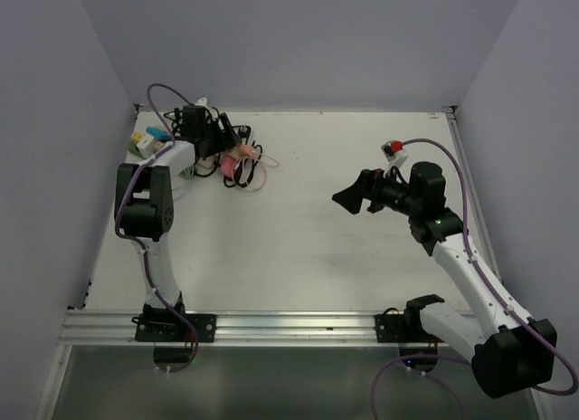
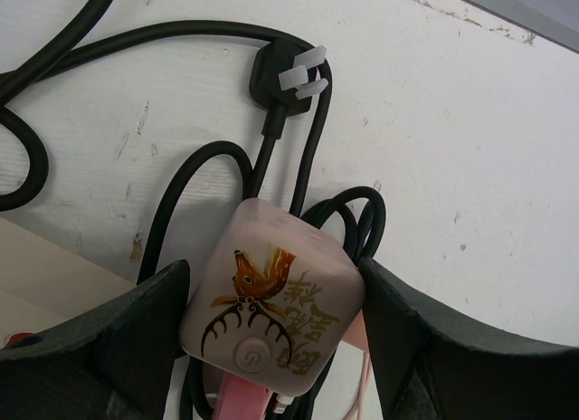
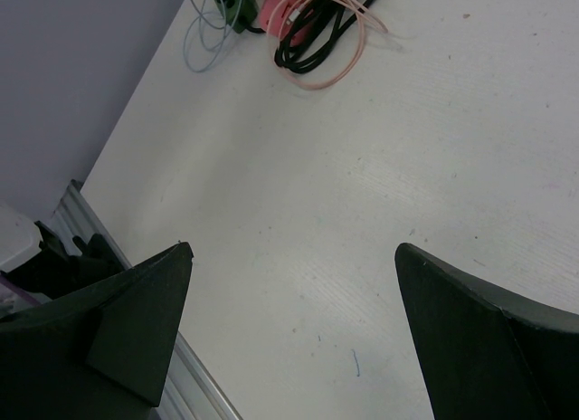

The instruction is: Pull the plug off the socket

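In the left wrist view a beige cube-shaped plug (image 2: 271,302) with a deer print and a round button sits between my left gripper's (image 2: 274,271) black fingers. Both fingers press its sides, so the gripper is shut on it. A pink connector (image 2: 240,397) sticks out under the cube. Of the socket only a cream part with a red switch shows, at the lower left of the left wrist view. My left gripper (image 1: 210,141) is at the table's far left corner. My right gripper (image 1: 348,198) hangs open over bare table (image 3: 294,248), far from the cords.
A black cord (image 2: 172,212) loops around the cube and ends in a loose black plug with white-capped prongs (image 2: 288,76). Pink cable loops (image 1: 249,171) lie beside the left gripper. Coloured blocks (image 1: 147,141) sit at the far left wall. A metal rail (image 1: 271,325) runs along the near edge.
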You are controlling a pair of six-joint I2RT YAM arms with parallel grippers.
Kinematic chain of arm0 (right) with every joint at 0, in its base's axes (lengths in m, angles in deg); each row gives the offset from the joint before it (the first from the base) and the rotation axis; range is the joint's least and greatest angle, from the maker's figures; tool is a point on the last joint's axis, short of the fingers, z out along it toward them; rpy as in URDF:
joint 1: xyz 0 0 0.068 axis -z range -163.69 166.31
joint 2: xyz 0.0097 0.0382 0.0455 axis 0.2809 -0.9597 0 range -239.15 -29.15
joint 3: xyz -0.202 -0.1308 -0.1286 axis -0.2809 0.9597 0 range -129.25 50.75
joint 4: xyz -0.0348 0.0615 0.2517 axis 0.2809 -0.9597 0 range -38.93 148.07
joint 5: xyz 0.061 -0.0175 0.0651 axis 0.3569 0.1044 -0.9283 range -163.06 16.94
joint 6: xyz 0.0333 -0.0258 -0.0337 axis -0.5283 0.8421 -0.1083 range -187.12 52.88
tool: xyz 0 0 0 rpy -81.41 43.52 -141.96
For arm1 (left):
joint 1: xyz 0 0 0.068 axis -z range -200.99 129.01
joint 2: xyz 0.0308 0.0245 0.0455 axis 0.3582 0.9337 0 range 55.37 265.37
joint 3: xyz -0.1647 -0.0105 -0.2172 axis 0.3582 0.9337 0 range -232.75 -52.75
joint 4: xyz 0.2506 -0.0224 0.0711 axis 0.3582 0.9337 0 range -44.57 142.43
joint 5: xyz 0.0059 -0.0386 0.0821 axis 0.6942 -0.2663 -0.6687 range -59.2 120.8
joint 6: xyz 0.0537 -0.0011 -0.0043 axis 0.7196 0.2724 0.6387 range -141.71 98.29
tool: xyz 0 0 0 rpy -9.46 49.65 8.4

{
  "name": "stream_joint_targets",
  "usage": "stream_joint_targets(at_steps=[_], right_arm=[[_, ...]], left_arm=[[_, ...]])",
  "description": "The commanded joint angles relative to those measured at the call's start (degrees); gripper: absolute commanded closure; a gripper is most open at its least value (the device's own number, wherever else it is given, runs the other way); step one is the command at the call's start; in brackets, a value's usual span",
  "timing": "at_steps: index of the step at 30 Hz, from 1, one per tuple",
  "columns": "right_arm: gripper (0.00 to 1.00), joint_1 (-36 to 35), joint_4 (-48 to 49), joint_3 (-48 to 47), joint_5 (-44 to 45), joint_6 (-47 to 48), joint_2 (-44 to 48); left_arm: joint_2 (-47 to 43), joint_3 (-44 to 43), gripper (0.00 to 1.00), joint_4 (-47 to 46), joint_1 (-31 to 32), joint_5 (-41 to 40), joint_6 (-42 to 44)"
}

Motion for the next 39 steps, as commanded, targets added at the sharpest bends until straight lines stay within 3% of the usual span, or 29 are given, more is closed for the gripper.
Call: stream_joint_targets(at_steps=[1, 5, 13, 24, 39], right_arm=[[0.01, -0.17, -0.31, -2.0, -0.12, 0.95, 1.16], [0.01, -0.26, -0.31, -2.09, -0.03, 1.03, 1.34], [0.01, -0.26, 0.04, -2.26, -0.21, 1.12, 1.34], [0.01, -0.26, -0.13, -2.18, -0.12, 1.3, 2.13], [0.01, -0.26, -0.57, -2.18, 2.16, 1.91, 4.41]], left_arm=[[0.16, -1.95, 0.39, 2.65, 0.47, 2.98, 2.34], [-2.47, -2.48, 0.62, 2.47, 0.47, 3.24, 2.87], [-8.8, -2.48, 0.92, 0.54, 1.0, 5.53, 2.25], [-17.77, -3.97, 1.0, -0.52, 2.06, 1.04, 4.53], [-29.98, -11.71, 1.0, 4.4, 11.63, 2.36, 5.06]])
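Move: The left hand already has the peach socket cube between its fingers, about 6 cm above the table, with a pink block attached some 6 cm behind and 2 cm left of the hand, 3 cm lower. On the table, the black plug lies roughly 10 cm ahead and 2 cm right, the coiled black cable 7 cm back and 2 cm right, the red-buttoned strip 9 cm left and 2 cm back. From the right hand, the cube is about 26 cm ahead, 30 cm left and 16 cm lower. Keeping its pinch on the peach socket cube, the left hand starts almost still, then lifts fast, rising some 26 cm off the crowded patch of table and away from the coiled black cable. As it climbs it eases right and, mostly near the end, back by under 10 cm each, while the wrist tips the fingers up by nearly 30 degrees and turns a little clockwise. ##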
